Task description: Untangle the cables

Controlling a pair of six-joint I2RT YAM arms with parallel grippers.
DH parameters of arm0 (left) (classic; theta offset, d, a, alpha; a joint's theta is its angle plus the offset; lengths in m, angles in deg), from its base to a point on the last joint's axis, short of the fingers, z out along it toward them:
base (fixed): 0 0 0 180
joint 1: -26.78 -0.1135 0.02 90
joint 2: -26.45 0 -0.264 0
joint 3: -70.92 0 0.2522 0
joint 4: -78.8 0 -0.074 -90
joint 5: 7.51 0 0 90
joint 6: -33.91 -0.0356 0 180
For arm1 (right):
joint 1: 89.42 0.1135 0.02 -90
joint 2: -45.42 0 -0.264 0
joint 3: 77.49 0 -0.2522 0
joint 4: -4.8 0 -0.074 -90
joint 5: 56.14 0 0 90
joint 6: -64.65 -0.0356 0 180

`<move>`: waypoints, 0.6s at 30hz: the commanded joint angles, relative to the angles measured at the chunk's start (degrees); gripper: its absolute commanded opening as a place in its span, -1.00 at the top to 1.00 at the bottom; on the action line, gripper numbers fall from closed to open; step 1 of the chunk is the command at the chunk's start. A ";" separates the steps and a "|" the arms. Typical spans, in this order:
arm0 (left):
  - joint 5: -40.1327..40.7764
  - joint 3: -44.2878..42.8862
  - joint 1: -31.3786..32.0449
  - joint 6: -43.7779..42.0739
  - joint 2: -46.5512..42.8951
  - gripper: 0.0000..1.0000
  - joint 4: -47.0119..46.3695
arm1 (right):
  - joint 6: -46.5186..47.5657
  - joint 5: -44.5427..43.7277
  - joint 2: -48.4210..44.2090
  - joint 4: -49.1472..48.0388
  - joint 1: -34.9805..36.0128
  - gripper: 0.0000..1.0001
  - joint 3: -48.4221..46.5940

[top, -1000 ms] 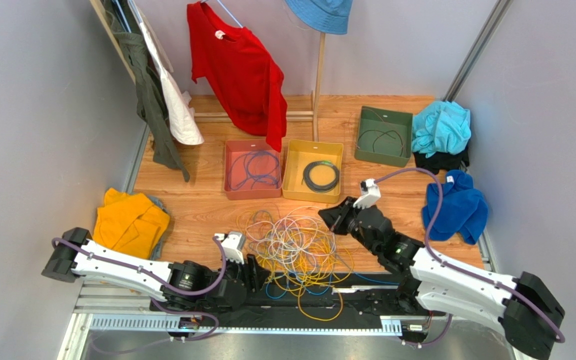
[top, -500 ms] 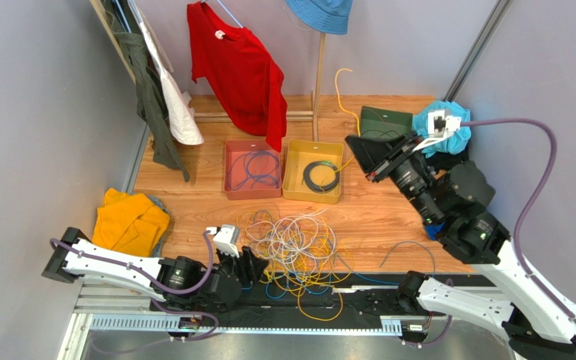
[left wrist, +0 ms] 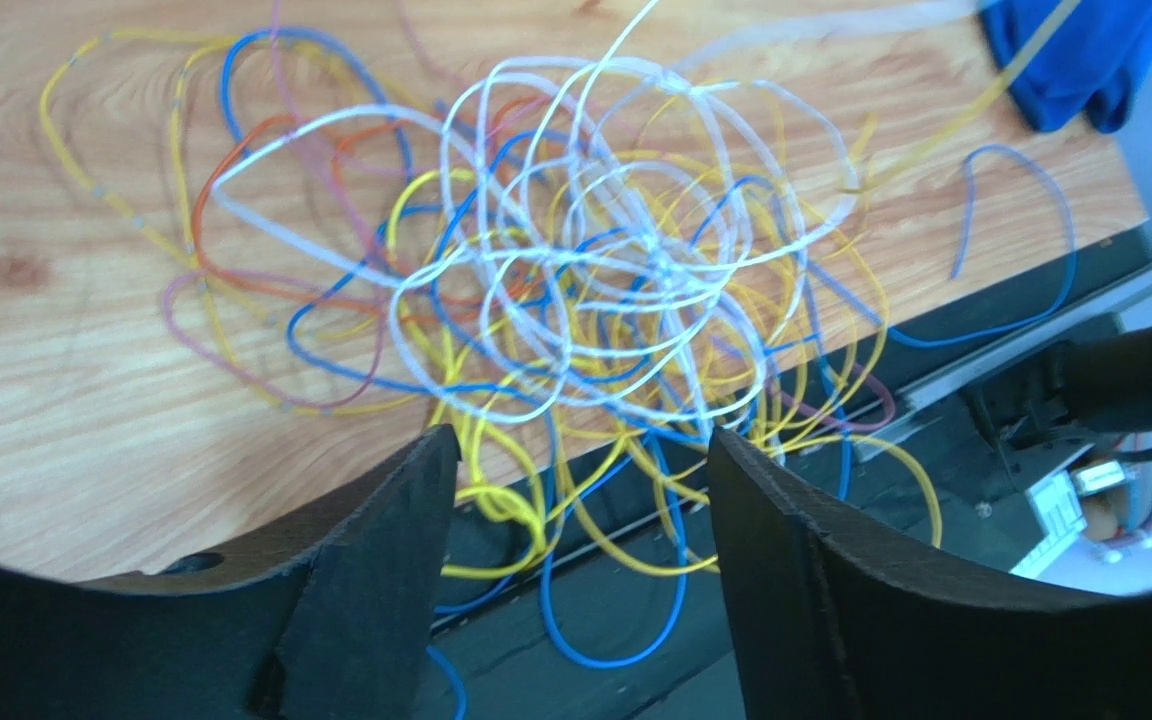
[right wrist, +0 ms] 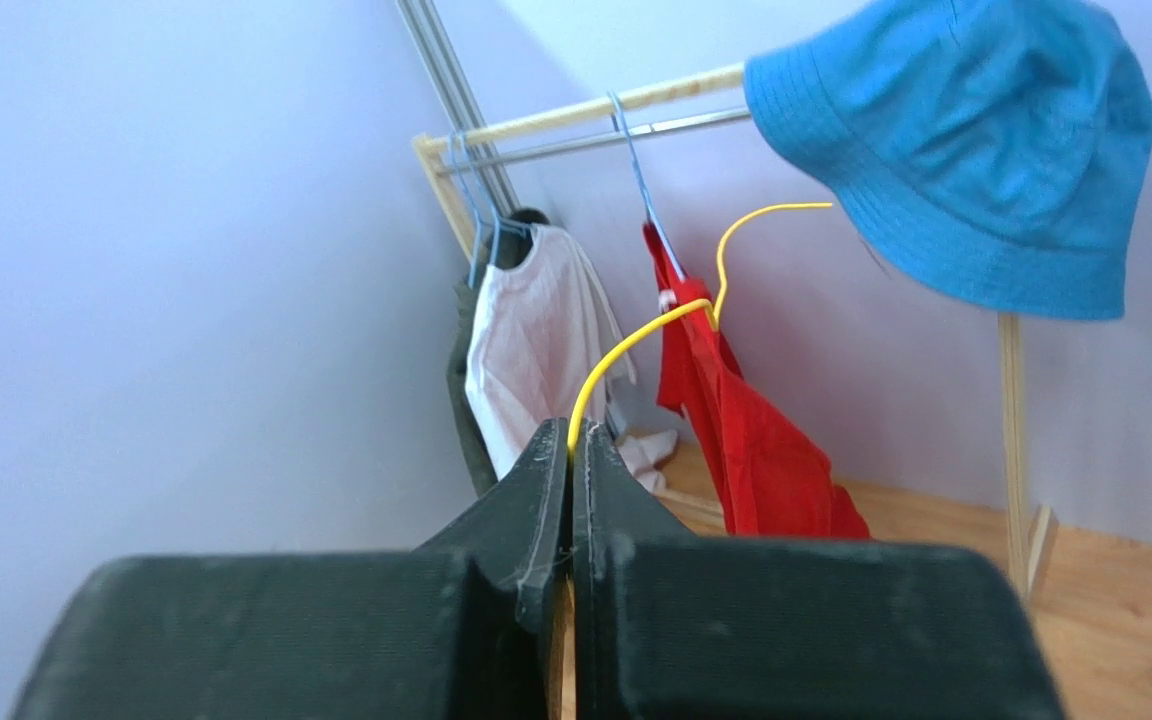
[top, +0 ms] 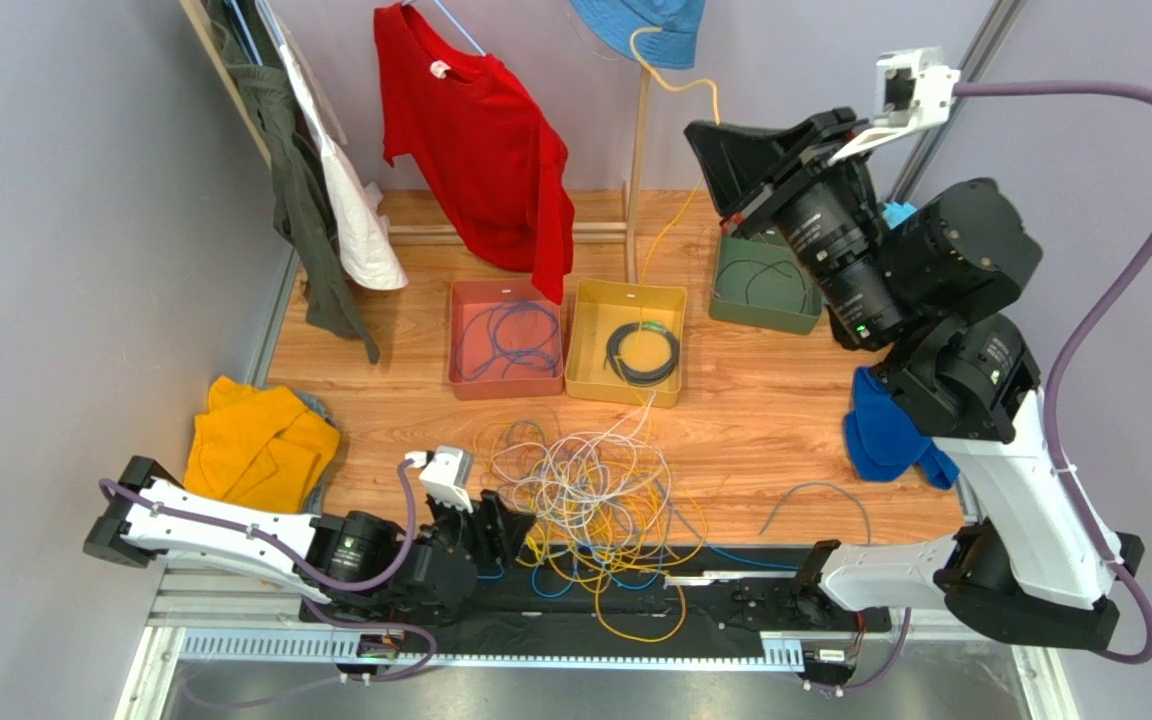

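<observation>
The cables [top: 590,495] lie in a tangle of yellow, white, blue and purple loops on the wooden table, spilling over its near edge. My left gripper [top: 500,528] sits low at the tangle's near-left side. Its jaws are open, with loose yellow and blue loops [left wrist: 597,285] lying beyond and below the left gripper [left wrist: 582,443]. My right gripper [top: 717,150] is raised high at the back and is shut on a yellow cable [top: 672,225]. That cable runs from the pile up to the right gripper [right wrist: 569,435], and its free end [right wrist: 642,338] curls above the fingertips.
A red tray [top: 458,338] holds a blue cable, a yellow tray [top: 585,323] holds a black coil, and a green tray [top: 725,285] sits further right. A red shirt [top: 480,143] and a blue hat [top: 642,27] hang behind. Orange cloth [top: 259,443] lies left, blue cloth [top: 890,435] right.
My right arm has swung from the table up high toward the back, lifting the yellow cable out of the pile. My left gripper's jaws have opened slightly wider.
</observation>
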 commanded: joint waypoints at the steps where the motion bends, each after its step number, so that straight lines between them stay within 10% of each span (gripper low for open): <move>1: 5.22 -0.98 0.27 -14.81 -1.29 -0.50 -13.02 | 4.17 2.17 -0.29 -2.61 -0.07 1.00 -5.74; 6: 8.83 -0.98 0.27 -22.67 -2.25 -0.96 -22.79 | 3.48 8.57 1.02 -9.30 -0.07 1.00 -14.25; 18: 4.98 5.78 0.27 -49.45 -5.42 -0.98 -55.54 | 0.57 8.42 -2.93 -7.11 -0.07 1.00 -2.76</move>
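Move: The right hand holds the yellow cable high up; the cable tangle lies about 58 cm below, roughly 13 cm to its left and 2 cm back. The yellow box is some 20 cm ahead of that hand, 9 cm left and 57 cm down, with the red box about 18 cm left of the yellow one. From the left hand, the tangle's middle lies about 11 cm ahead, 9 cm right and 10 cm below. Right hand hauls its yellow cable about 10 cm up and back from the tangle; left rises, opening wider. ##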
